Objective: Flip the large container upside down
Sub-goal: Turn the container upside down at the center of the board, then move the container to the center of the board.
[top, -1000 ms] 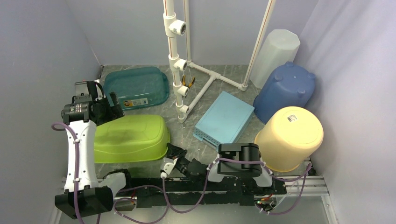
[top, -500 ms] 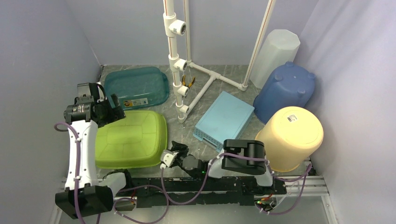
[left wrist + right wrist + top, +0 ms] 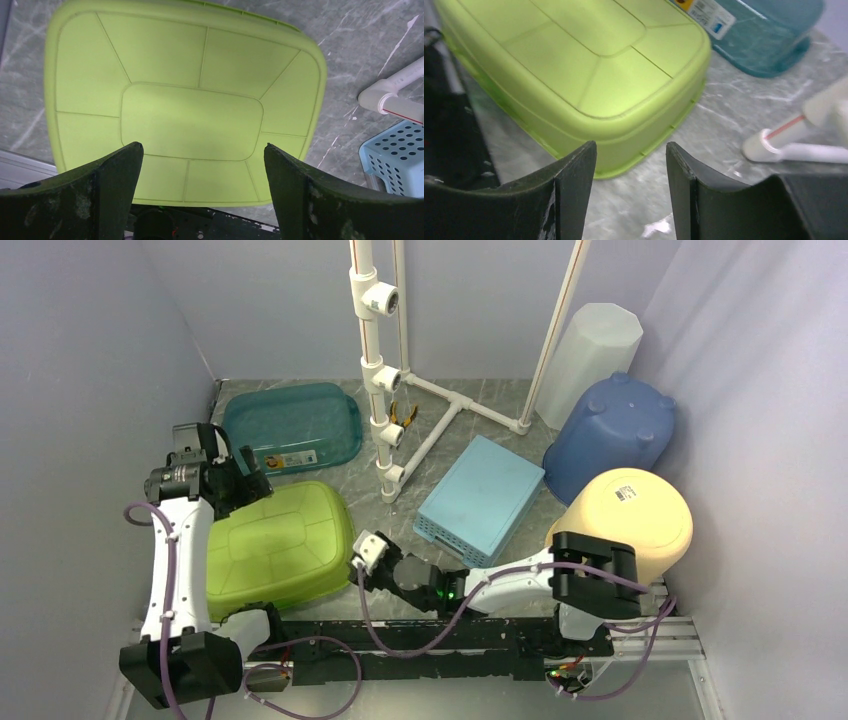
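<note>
The large container [image 3: 275,550] is a lime green tub lying bottom up on the table at the front left; its ribbed base fills the left wrist view [image 3: 190,115]. My left gripper [image 3: 235,485] hovers above its far left edge, open wide [image 3: 202,146], with nothing between the fingers. My right gripper [image 3: 362,562] is low beside the tub's near right corner [image 3: 574,65]. It is open [image 3: 630,144], with only bare table between its fingers, a little apart from the rim.
A teal tub [image 3: 292,425] sits behind the green one. A white pipe stand [image 3: 385,390] rises at the middle. A light blue basket [image 3: 480,495], a blue bucket [image 3: 610,435], a cream bucket [image 3: 620,535] and a white bin [image 3: 590,355] fill the right side.
The green container dropped from a tilt to lying flat, bottom up. My right gripper opened, let go of its rim and rose slightly. The left gripper shifted slightly.
</note>
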`<state>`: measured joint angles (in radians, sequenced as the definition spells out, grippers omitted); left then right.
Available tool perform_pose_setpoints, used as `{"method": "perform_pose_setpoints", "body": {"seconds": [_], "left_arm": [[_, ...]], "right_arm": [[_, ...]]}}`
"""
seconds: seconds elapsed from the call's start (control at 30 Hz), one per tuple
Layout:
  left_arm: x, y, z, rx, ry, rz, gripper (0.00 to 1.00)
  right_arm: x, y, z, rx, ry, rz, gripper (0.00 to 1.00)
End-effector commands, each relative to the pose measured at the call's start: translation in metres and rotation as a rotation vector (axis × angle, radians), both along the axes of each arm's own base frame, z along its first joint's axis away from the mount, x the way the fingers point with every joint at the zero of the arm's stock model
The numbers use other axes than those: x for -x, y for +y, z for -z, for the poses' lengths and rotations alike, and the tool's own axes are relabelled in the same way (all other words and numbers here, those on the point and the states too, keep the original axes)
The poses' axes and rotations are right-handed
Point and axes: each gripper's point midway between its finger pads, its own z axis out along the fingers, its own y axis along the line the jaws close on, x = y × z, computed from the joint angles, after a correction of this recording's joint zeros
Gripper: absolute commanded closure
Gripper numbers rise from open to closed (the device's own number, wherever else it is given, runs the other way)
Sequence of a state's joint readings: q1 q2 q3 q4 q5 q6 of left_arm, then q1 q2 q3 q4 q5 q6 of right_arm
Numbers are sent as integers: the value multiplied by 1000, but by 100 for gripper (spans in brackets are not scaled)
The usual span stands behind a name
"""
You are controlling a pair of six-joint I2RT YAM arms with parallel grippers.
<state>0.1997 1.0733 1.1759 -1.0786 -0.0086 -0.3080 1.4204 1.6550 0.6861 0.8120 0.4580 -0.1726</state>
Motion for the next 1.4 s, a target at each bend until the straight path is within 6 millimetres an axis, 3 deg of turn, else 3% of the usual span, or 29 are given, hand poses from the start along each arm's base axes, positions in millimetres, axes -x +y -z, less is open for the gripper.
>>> {"method": "perform_pose_setpoints", "body": {"seconds": [0.0, 0.07, 0.1, 0.17, 0.3, 0.47, 0.63, 1.0, 1.1, 1.27, 1.37], "left_arm": [[-1, 1, 12, 60, -3, -142, 5], [5, 6, 20, 55, 13, -221, 5], [7, 11, 23, 46, 18, -261, 5], [12, 23, 29, 15, 29, -331, 5], [23, 57, 38, -19, 103, -465, 5], [34, 98, 39, 93, 57, -636, 5], [36, 101, 63, 208, 46, -786, 5], [55, 122, 91, 97, 95, -871, 5], [60, 131, 88, 41, 96, -880, 5], [58, 148, 57, -61, -8, -886, 5], [64, 160, 52, -131, -43, -942, 5]], "right_arm": [[25, 26, -5, -31, 357, -50, 42], [29, 41, -6, -22, 497, -81, 34], [31, 46, -1, -12, 563, -100, 15], [30, 50, 8, -14, 674, -93, 6], [13, 43, 18, -39, 775, -7, 4], [-11, 29, 39, 72, 792, 169, 3], [-25, 24, 55, 126, 836, 274, 2], [-31, 35, 47, 122, 854, 251, 2], [-25, 39, 46, 131, 861, 202, 2], [-20, 40, 48, 143, 876, 177, 2], [-18, 40, 44, 144, 874, 160, 2]]}}
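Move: From the left hand, the large green container's middle lies about 6 cm back, 5 cm to the right and 15 cm below. The teal container is some 20 cm ahead, 4 cm to the right and 16 cm down. From the right hand, the green container's middle is about 15 cm left, 3 cm ahead and 8 cm below; the blue basket is 24 cm right and 13 cm ahead, and the pipe stand's near foot 6 cm right and 13 cm ahead. The left hand, fingers staying wide open, first sinks over the green container, then swings left by about 13 cm and back some 6 cm to its left end, turning about 50 degrees counter-clockwise and ending some 8 cm lower. The right hand meanwhile swings 5 cm left at the container's right end, comes back part of the way and sinks about 6 cm below its start beside the near right corner, tipping its fingers down some 50 degrees and opening them from half to wide, with no grip on the rim to be seen. ##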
